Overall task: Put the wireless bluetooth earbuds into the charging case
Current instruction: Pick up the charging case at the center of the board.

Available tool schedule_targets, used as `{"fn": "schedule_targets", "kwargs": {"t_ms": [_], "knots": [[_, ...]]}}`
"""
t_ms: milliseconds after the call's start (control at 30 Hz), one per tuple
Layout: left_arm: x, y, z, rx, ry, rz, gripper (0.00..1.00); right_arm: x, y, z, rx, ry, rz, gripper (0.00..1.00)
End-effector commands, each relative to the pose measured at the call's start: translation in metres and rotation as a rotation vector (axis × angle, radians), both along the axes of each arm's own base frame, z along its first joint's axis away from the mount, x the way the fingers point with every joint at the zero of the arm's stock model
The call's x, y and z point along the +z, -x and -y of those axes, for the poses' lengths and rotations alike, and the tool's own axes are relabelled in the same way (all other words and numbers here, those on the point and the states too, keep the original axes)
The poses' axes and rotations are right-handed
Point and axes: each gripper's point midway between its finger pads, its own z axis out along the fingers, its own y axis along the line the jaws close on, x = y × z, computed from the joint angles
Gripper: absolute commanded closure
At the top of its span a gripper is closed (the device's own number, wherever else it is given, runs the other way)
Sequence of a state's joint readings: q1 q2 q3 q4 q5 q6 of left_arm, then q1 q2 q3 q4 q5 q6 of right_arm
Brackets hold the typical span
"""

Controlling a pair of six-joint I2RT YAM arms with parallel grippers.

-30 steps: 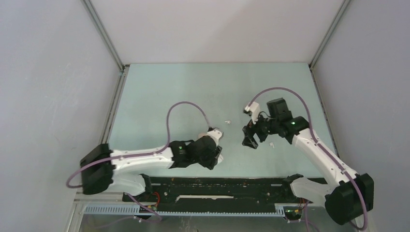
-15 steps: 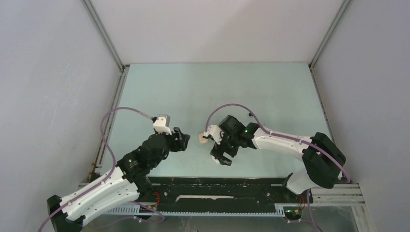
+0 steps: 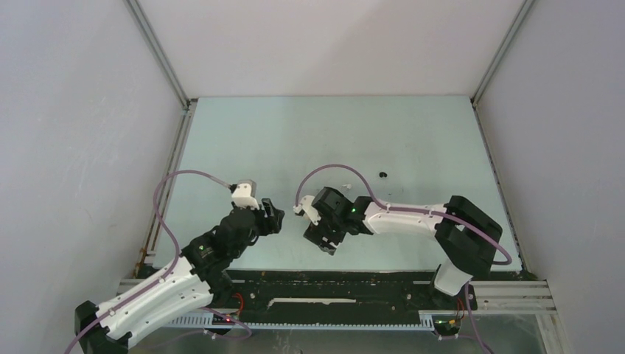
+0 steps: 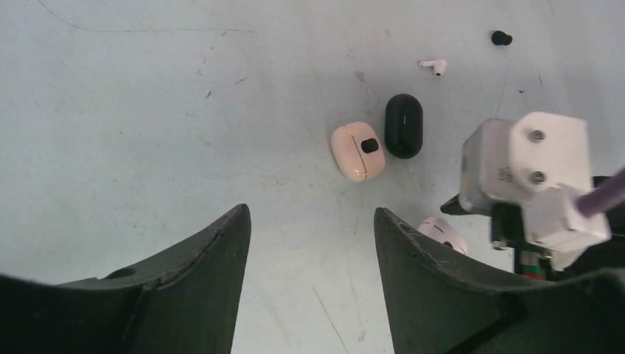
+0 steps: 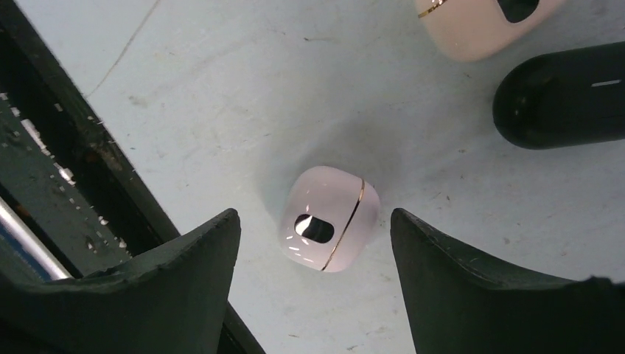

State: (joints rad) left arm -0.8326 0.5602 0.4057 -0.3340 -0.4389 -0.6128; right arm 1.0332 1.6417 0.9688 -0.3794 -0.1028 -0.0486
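A pale pink charging case (image 5: 328,217) with a gold seam lies shut on the table. It sits between the fingertips of my right gripper (image 5: 315,214), which is open with gaps on both sides. A beige case (image 4: 357,151) and a black case (image 4: 404,125) lie shut side by side just beyond. Farther back lie a white earbud (image 4: 434,66) and a black earbud (image 4: 501,37). My left gripper (image 4: 311,212) is open over bare table, left of the cases. In the top view the right gripper (image 3: 324,242) covers the cases and the left gripper (image 3: 273,217) faces it.
The black rail (image 5: 44,147) at the table's near edge runs close in front of my right gripper. The right arm's white wrist camera (image 4: 531,173) fills the right of the left wrist view. Grey walls (image 3: 88,147) enclose the table.
Both grippers have moved left. The right gripper has also come toward the near edge and now straddles the pale pink case. The left arm has drawn back toward the left.
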Motion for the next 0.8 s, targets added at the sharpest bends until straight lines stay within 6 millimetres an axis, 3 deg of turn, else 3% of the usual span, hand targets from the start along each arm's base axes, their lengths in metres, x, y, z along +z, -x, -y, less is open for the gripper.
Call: {"fn": "schedule_targets", "kwargs": {"t_ms": [0,200,500,667,767], "knots": [[0.007,-0.003,0.002,0.017,0.039,0.016,0.32,-0.001,-0.013,-0.007,-0.064,0.019,0.03,0.23],[0.008,-0.005,0.005,0.01,0.041,0.017,0.32,-0.01,-0.01,0.006,-0.071,0.091,0.016,0.28],[0.004,-0.006,0.02,-0.046,0.054,0.003,0.32,-0.009,0.002,0.002,0.059,0.064,-0.021,0.65],[0.01,0.002,0.052,-0.195,0.146,0.012,0.34,0.028,-0.007,0.009,0.115,-0.014,0.032,0.77],[0.034,0.016,0.082,-0.368,0.262,0.071,0.34,0.054,-0.006,0.015,0.206,-0.068,0.097,0.78]]}}
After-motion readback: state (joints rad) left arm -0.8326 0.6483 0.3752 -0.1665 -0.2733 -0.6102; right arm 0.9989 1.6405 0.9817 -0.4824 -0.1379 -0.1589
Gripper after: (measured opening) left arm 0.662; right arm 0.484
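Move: The right hand hovers open over the pale pink charging case, which lies about 2 cm to its right, level fore and aft, and 3 cm below. The peach case is roughly 9 cm ahead of that hand and neither left nor right, the black case 11 cm ahead and 4 cm right, both also 3 cm below. For the left hand, the pale pink case is some 6 cm back, 10 cm right and 11 cm below. The right hand sinks about 2 cm and eases a little under 2 cm to its right, tilting slightly, then closes its open fingers to pinch the pale pink case by two opposite sides and at the end starts straight up with it, about 2 cm. The left hand, still open and empty, begins swinging about 4 cm to the right towards the right hand and the case, turning some 10 degrees clockwise. ##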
